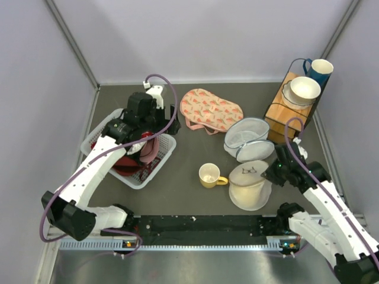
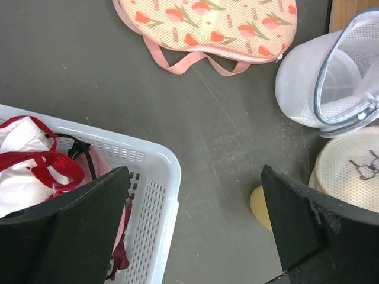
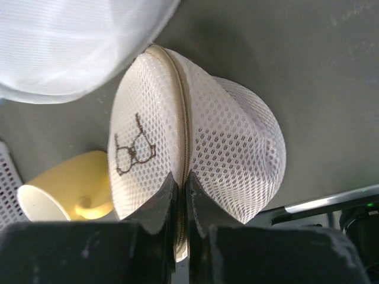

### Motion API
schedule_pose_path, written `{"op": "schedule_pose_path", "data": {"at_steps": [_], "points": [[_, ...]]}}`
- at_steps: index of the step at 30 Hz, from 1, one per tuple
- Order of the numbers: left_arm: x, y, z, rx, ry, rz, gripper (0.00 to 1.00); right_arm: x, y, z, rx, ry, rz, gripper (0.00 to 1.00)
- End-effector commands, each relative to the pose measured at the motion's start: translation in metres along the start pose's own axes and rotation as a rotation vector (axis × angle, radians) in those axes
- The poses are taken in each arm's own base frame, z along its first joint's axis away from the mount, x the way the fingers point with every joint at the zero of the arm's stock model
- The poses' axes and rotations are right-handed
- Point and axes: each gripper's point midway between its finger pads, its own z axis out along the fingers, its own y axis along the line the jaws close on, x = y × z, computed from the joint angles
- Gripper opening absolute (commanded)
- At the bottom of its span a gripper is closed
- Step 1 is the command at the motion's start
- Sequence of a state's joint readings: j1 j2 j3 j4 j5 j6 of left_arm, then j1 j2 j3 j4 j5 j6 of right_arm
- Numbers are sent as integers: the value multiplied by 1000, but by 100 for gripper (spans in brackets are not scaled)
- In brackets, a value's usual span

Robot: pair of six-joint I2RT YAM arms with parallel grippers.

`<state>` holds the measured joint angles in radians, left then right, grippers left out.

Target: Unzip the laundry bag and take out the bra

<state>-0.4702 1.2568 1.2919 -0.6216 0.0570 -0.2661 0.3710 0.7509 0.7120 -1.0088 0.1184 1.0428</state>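
The laundry bag is a cream-white mesh dome with a small dark mark on its top, lying near the table's front right beside a mug. In the right wrist view the laundry bag fills the middle, and its zipper runs along the rim. My right gripper is shut on that zipper seam, with the fingers pinching the rim. From above, the right gripper sits at the bag's right edge. My left gripper hangs open over the basket's right rim and holds nothing. The bra is hidden.
A white basket holding red and pink garments stands at the left. A yellow mug sits just left of the bag. Behind it are a bluish-grey mesh pouch and a flat pink patterned pouch. A wooden rack with a bowl and cup stands back right.
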Motion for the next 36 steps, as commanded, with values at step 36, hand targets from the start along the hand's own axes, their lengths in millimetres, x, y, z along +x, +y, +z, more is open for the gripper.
{"op": "schedule_pose_path", "data": {"at_steps": [36], "points": [[-52, -129, -83, 957, -83, 165, 99, 18, 246, -200, -1581, 290, -1057, 0]]}}
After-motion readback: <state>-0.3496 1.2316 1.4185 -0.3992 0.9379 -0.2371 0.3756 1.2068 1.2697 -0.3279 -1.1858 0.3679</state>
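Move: The right fingers, already shut on the zipper rim of the bra-print laundry bag, have the bag's middle about 5 cm left, 2 cm back and 5 cm below them. From there the yellow mug stands about 20 cm left and 1 cm ahead, the empty mesh bag 16 cm ahead and 5 cm left. The open left hand has the laundry bag 31 cm right, 19 cm back and 20 cm below, and the carrot-print bag 11 cm ahead, 16 cm right. The right hand keeps its pinch on the rim and whisks the laundry bag up off the table, first nearly straight up, then sweeping left towards the left hand, about 25 cm up and 18 cm left in all with a counter-clockwise swing of the wrist that leaves the fingers pointing left. Meanwhile the left hand, fingers staying wide open, climbs some 13 cm while easing back and right and turns about 40 degrees clockwise to face the bag being brought, without closing on it. ##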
